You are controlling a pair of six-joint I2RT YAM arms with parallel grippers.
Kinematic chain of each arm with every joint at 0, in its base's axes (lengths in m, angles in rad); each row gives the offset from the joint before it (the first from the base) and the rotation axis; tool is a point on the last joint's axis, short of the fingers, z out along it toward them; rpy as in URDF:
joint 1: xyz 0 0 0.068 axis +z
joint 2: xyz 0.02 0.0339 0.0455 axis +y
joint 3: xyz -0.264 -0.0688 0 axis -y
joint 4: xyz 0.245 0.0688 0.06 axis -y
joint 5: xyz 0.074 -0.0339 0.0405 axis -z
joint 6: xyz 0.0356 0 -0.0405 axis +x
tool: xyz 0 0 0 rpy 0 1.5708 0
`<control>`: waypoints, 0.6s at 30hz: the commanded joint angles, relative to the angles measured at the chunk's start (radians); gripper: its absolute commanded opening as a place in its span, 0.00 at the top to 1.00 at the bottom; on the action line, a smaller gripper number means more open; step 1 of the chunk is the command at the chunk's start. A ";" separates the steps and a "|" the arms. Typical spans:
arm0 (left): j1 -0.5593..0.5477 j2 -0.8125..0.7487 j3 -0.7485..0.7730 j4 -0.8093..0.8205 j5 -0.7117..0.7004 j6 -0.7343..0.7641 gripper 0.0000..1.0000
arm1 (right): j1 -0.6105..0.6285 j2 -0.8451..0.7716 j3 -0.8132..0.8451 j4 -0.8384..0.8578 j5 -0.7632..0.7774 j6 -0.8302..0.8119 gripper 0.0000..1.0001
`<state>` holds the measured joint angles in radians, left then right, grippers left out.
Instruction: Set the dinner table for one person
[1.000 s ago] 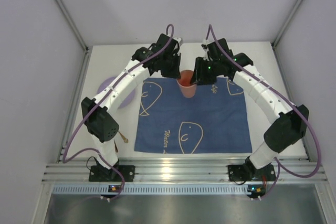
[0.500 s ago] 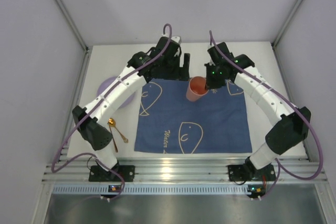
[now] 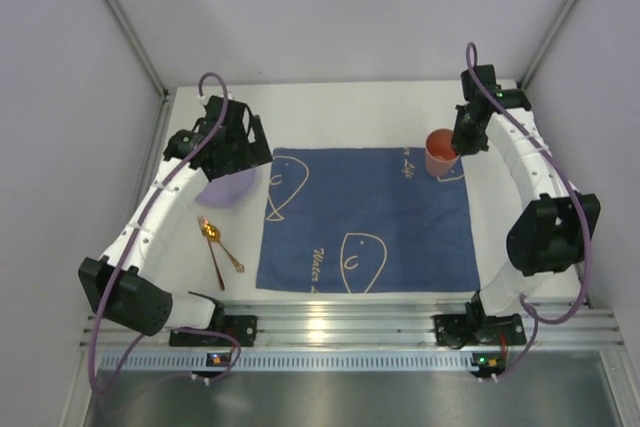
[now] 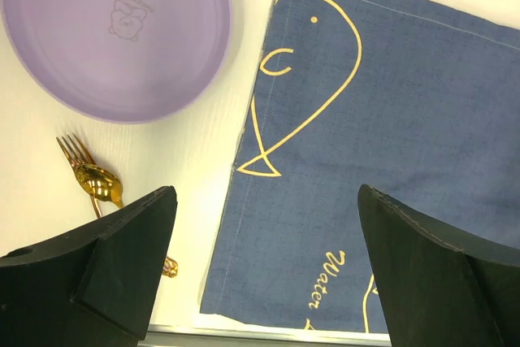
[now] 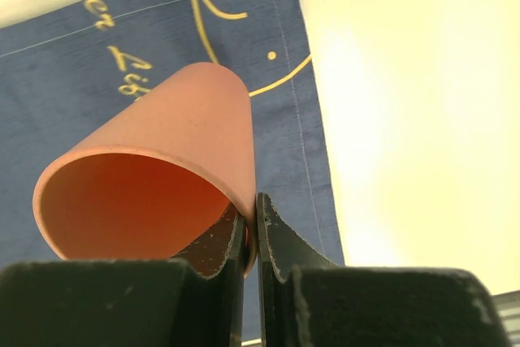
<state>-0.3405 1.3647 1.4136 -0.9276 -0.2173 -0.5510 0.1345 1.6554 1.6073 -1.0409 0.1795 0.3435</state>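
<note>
An orange-pink cup [image 3: 439, 152] [image 5: 162, 176] hangs over the far right corner of the dark blue cloth [image 3: 366, 217] [image 4: 382, 136]. My right gripper [image 3: 460, 142] [image 5: 255, 225] is shut on its rim, one finger inside and one outside. At the far left my left gripper [image 3: 238, 152] [image 4: 264, 258] stands open, nothing between its fingers, above the cloth's left edge. Partly under it lies a lilac plate [image 3: 232, 189] [image 4: 114, 34]. A gold spoon [image 3: 215, 237] [image 4: 97, 183] and a gold fork [image 4: 75, 150] lie on the white dinner table [image 3: 330, 117] beside the plate.
The cloth's yellow fish drawings and lettering face up. Grey walls close in the table on three sides. A metal rail [image 3: 340, 327] with the arm bases runs along the near edge.
My left gripper let go of the cup, opened and swung back left over the plate. My right gripper shut on the cup's rim and carried it to the far right corner of the cloth.
</note>
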 commanded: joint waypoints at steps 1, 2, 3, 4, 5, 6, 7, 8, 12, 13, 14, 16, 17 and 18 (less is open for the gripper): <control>-0.005 -0.050 -0.022 0.039 0.029 0.017 0.02 | -0.012 0.073 0.066 0.031 0.032 -0.008 1.00; -0.005 -0.055 -0.027 0.035 0.024 0.019 0.02 | -0.010 0.107 0.084 0.041 0.046 -0.005 1.00; -0.002 -0.056 -0.034 0.032 0.019 0.020 0.02 | -0.012 0.125 0.094 0.045 0.057 -0.003 1.00; 0.008 -0.056 -0.038 0.030 0.019 0.022 0.02 | -0.012 0.144 0.103 0.050 0.061 0.002 1.00; 0.012 -0.058 -0.044 0.030 0.018 0.023 0.02 | -0.013 0.179 0.111 0.051 0.063 0.002 1.00; 0.018 -0.058 -0.045 0.029 0.019 0.023 0.02 | -0.012 0.191 0.109 0.054 0.066 0.006 1.00; 0.032 -0.058 -0.047 0.032 0.022 0.023 0.02 | -0.010 0.204 0.102 0.067 0.063 0.011 1.00; 0.038 -0.058 -0.053 0.033 0.024 0.026 0.02 | -0.012 0.216 0.077 0.074 0.067 0.012 1.00; 0.084 -0.047 -0.070 0.052 0.044 0.029 0.02 | -0.016 0.210 0.016 0.102 0.061 0.035 1.00; 0.103 -0.041 -0.076 0.055 0.052 0.028 0.02 | -0.016 0.205 0.002 0.102 0.060 0.040 1.00; 0.113 -0.038 -0.084 0.067 0.056 0.026 0.02 | -0.016 0.198 -0.001 0.102 0.058 0.043 0.98; 0.144 -0.029 -0.105 0.075 0.058 0.010 0.02 | -0.018 0.188 -0.006 0.094 0.054 0.043 0.85; 0.155 -0.020 -0.114 0.081 0.058 0.002 0.02 | -0.016 0.178 0.000 0.088 0.048 0.042 0.65; 0.178 -0.015 -0.131 0.088 0.056 -0.021 0.02 | -0.016 0.172 0.008 0.075 0.045 0.042 0.56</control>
<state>-0.2054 1.3361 1.3121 -0.8928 -0.1711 -0.5423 0.1192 1.8637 1.6173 -0.9630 0.2310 0.3790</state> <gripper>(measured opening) 0.982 0.352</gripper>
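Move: The right gripper holds the cup by its right rim; its standing spot, by the placemat's far right corner, is about 3 cm ahead, 3 cm left and 16 cm below that hand. The placemat's middle lies some 19 cm left and 8 cm back. From the empty left gripper the plate is roughly 12 cm left, 7 cm ahead and 20 cm down; the spoon lies about 9 cm left and 12 cm back, the fork 12 cm left and 14 cm back. Lower the right gripper about 7 cm while easing it 3 cm forward, to set the cup down on the placemat's far right corner, then stop and part the fingers about a third, one inside the cup and one outside, to free the rim. Meanwhile bring the wide-open left gripper leftward towards the plate, about 4 cm, sinking a little. ##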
